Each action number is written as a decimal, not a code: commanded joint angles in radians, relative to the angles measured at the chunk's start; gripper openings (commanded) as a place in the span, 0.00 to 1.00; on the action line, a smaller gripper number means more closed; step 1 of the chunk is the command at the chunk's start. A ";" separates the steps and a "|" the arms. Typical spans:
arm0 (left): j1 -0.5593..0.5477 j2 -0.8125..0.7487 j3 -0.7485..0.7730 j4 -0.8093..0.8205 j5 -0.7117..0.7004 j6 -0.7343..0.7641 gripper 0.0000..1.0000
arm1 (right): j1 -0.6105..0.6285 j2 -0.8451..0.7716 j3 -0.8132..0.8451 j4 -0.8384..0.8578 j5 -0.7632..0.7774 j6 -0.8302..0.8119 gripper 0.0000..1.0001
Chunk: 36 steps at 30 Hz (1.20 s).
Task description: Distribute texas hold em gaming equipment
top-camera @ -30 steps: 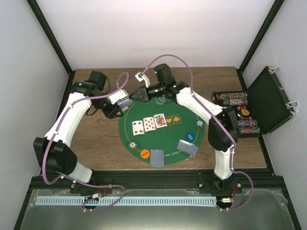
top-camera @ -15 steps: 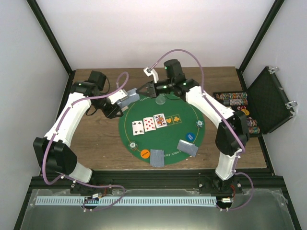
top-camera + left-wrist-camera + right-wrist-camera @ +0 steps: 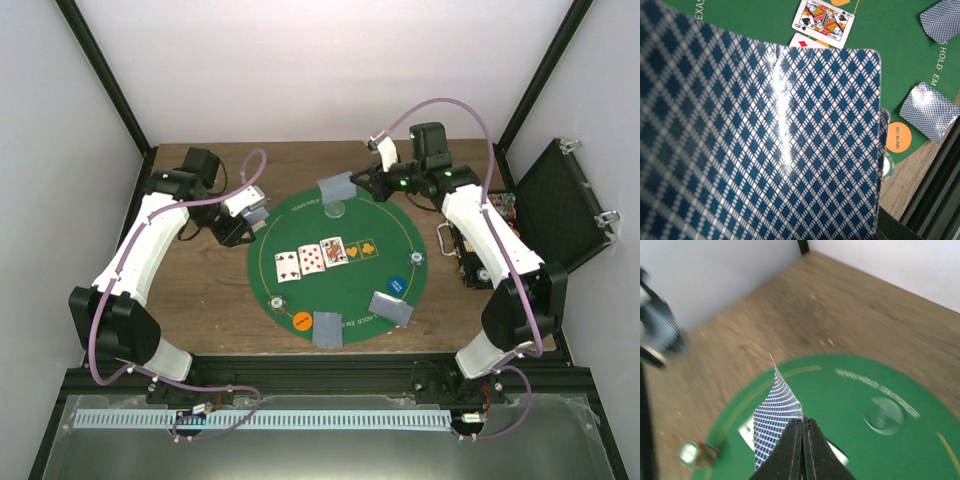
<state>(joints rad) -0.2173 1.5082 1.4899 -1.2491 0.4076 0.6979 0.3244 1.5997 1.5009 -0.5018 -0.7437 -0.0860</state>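
Note:
My left gripper [image 3: 248, 213] hangs over the wood left of the green mat [image 3: 385, 225], shut on a deck of cards [image 3: 760, 145]. The deck's blue-diamond back fills the left wrist view and hides the fingers. My right gripper [image 3: 360, 181] is at the mat's far edge, shut on a single card [image 3: 335, 187]. That card [image 3: 776, 405] curls out ahead of the pinched fingertips [image 3: 803, 422], well above the mat. A clear disc [image 3: 336, 210] lies close by. Three face-up cards [image 3: 312, 257] lie in a row at the mat's centre.
Two face-down card pairs [image 3: 327, 328] [image 3: 392, 308] lie at the mat's near edge, with an orange disc [image 3: 302, 321] and a blue disc [image 3: 398, 285]. Small chips [image 3: 274, 301] [image 3: 417, 259] sit on the mat. An open black case [image 3: 565, 205] stands at the right.
My right gripper drew a card off the deck in the left gripper and carried it right, to the mat's far edge. The left arm stayed put.

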 commanded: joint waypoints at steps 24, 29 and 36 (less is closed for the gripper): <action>0.010 -0.026 -0.005 0.014 0.013 0.000 0.41 | 0.155 0.116 -0.268 -0.209 0.668 -1.193 0.01; 0.011 -0.028 -0.006 0.014 0.011 0.000 0.41 | 0.187 0.120 -0.358 -0.001 0.694 -1.364 0.01; 0.014 -0.030 -0.006 0.015 0.011 0.000 0.41 | 0.195 0.164 -0.391 0.125 0.719 -1.471 0.01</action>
<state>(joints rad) -0.2100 1.5063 1.4864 -1.2488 0.4053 0.6918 0.5110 1.7401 1.1099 -0.4816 -0.0452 -1.4597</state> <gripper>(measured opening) 0.411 0.011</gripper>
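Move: The right hand, pinching a face-down card, has the free board spot just right of the queen about 3 cm back, 3 cm to its right and 28 cm below. At that same table level, the queen is 3 cm back and 4 cm left, the clear disc 9 cm ahead and 3 cm left, the right chip stack 5 cm back and 18 cm right. From the left hand the spot lies some 5 cm ahead, 25 cm right and 19 cm down. Still pinching the face-down card, the right hand swoops down about 24 cm to the free board slots right of the queen, swinging back and to the right on the way, then easing a few centimetres forward again and slightly left. The wrist turns by some 85 degrees, taking the fingers from pointing left to mostly down, and they stay shut. ##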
